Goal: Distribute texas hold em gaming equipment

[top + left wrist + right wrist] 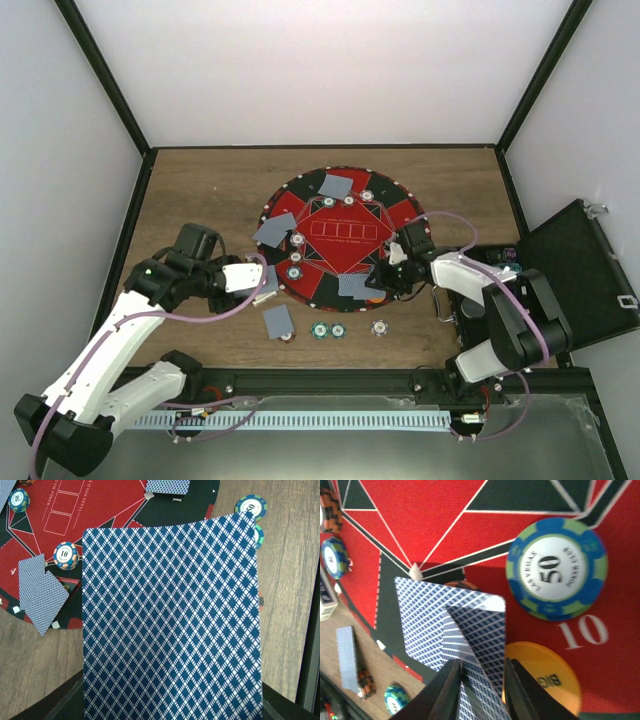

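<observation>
A blue-diamond-backed playing card (170,620) fills the left wrist view, and my left gripper (262,287) is shut on it at the mat's left rim; its fingers are hidden under the card. My right gripper (482,662) hangs over the mat's lower right with its jaws apart. A tilted card (480,645) stands between them, leaning on the left finger, above a flat card (430,615). Beside them lie an orange disc (545,680) and a blue-green 50 chip (556,575). More cards (336,186) and chips (296,257) lie on the red-and-black mat (340,235).
On the wood in front of the mat lie a card (278,321) and four chips (329,329). An open black case (570,260) stands at the right. White walls with black frame bars close in the table.
</observation>
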`<state>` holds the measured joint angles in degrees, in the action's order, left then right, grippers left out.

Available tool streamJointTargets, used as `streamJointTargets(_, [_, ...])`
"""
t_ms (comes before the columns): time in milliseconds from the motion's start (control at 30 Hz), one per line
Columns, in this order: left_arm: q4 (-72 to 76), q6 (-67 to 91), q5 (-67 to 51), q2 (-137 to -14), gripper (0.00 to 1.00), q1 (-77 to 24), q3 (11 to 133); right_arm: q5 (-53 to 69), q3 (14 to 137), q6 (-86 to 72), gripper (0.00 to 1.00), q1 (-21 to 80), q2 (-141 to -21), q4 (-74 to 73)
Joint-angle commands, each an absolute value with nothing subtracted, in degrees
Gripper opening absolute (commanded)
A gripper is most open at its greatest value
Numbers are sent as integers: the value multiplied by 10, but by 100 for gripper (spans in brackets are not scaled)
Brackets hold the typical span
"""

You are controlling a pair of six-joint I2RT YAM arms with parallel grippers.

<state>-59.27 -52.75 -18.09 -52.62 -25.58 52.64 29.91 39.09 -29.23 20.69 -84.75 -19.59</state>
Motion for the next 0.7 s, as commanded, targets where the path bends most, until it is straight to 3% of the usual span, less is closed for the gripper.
streamJointTargets(0, [-591, -536, -192, -514, 5, -255, 526, 208, 432, -272, 33, 202, -813, -269])
streamJointTargets(500, [-592, -536, -193, -515, 5, -255, 529, 120, 561, -293, 65, 222, -758, -375])
streamJointTargets(667, [-591, -533, -196, -520, 5, -255, 531, 274, 566, -367, 76, 275, -720, -280])
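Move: The card just dealt is still at the right hand's fingertips, tilted, its middle about 1 cm back and 1 cm below. The card already lying there has its middle some 4 cm to this hand's left. The orange button sits about 1 cm back and 2 cm right, and the nearest 50 chip roughly 4 cm ahead and 2 cm right. From the deck-holding left hand, the dealt card lies about 5 cm ahead, 21 cm right and 16 cm lower. The tilted card comes free of the right fingers as they spread from a narrow gap to about three quarters open. The hand first slips some 3 cm right, then climbs about 10 cm and moves 4 cm forward, clear of the two cards, drifting back left at the end, its fingers swinging forward roughly 15 degrees. ##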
